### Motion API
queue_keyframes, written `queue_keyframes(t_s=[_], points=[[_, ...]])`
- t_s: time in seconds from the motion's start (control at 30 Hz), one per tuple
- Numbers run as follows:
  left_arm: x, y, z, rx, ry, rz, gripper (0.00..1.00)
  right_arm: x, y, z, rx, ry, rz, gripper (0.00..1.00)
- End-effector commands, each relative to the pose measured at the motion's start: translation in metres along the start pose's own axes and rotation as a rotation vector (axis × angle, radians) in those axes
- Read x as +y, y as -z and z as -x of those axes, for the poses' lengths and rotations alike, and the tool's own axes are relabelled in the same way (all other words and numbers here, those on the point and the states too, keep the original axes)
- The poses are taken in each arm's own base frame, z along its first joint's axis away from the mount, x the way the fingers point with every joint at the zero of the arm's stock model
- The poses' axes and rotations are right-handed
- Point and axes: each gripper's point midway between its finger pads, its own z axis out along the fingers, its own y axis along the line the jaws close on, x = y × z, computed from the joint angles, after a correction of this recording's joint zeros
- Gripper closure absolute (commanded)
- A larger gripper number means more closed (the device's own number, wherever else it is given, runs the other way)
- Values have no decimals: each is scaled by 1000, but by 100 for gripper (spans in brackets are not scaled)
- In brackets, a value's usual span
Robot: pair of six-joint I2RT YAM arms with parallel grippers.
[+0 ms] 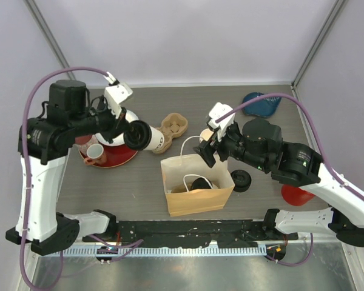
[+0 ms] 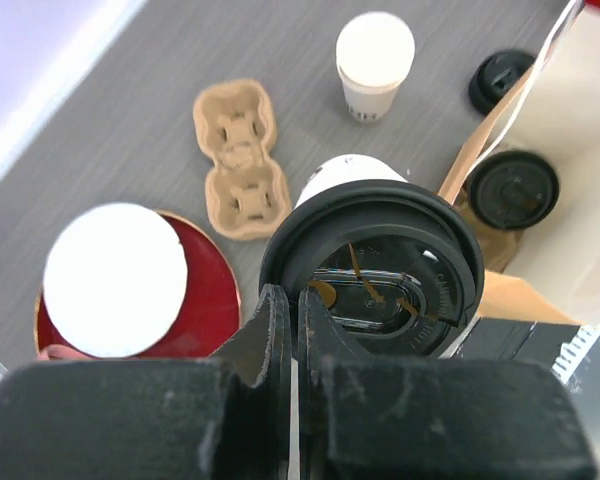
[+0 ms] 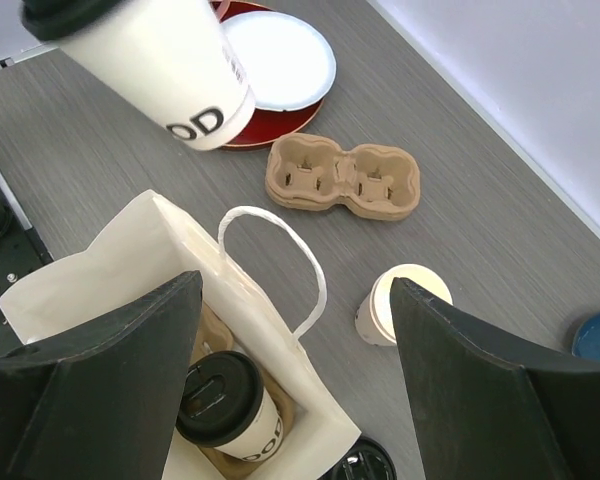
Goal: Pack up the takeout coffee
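One takeout coffee cup [image 1: 150,137], white with a black lid, hangs tilted above the table left of the bag. My left gripper [image 1: 126,130] is shut on its lid rim [image 2: 280,262], with the fingertips [image 2: 276,318] pinched together there. A second lidded cup [image 3: 225,405] stands inside the open paper bag [image 1: 197,197], in a cardboard holder. My right gripper [image 1: 205,151] hovers open over the bag's back edge with nothing between its fingers [image 3: 110,380]. The bag's white handle [image 3: 298,262] loops up below it.
An empty cardboard cup carrier [image 1: 173,128] lies behind the bag. A lidless paper cup [image 3: 400,300] stands beside it. A loose black lid [image 1: 241,180] lies right of the bag. A red plate [image 1: 118,157] with a white saucer and mug sits left. A blue object [image 1: 261,103] lies far right.
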Motion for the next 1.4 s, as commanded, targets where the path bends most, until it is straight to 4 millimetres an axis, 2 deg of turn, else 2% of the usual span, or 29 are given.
queue_keyframes(t_s=[0.0, 0.1, 0.33, 0.53, 0.63, 0.77, 0.9, 1.03, 1.37], points=[[-30, 38, 7, 14, 80, -50, 100, -6, 1, 16, -59, -30, -37, 19], [-37, 44, 16, 10, 74, -76, 100, -6, -2, 15, -52, -30, -39, 19], [-75, 45, 18, 10, 33, -215, 100, -9, -1, 14, -49, -38, -57, 19], [-97, 74, 23, -84, -41, -280, 100, -16, 2, 16, -46, -49, -94, 19], [-106, 75, 15, -71, -33, -328, 100, -20, 4, 18, -49, -61, -115, 19], [-114, 54, -3, 29, -11, -398, 100, -30, 13, 21, -65, -80, -165, 19], [-126, 40, -7, 86, -60, -462, 100, -32, 15, 18, -62, -89, -179, 19], [-127, 19, -20, 187, -122, -445, 100, -31, 14, 13, -43, -92, -180, 19], [-119, -8, -31, 297, -237, -374, 100, -30, 12, 6, -21, -83, -178, 19]])
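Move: With the lidded coffee cup already clamped by its lid edge in my left hand, the bag's middle lies about 21 cm to my right, 5 cm back and 27 cm below. Another coffee cup stands inside it, about 23 cm right, 5 cm back and 28 cm below. On the table some 35 cm down are the cup tray, 22 cm ahead and 11 cm right, and the paper cups, 17 cm ahead and 26 cm right. From my right hand the bag is roughly 3 cm back, 3 cm left and 27 cm below. My left hand keeps its grip on the lid and carries the coffee cup in an arc to the bag: up about 9 cm, then back and right, finally down again to its starting height, ending some 11 cm right and 7 cm back, turned about 25 degrees clockwise. Meanwhile my open right hand eases about 3 cm right and forward, turning slightly clockwise. ##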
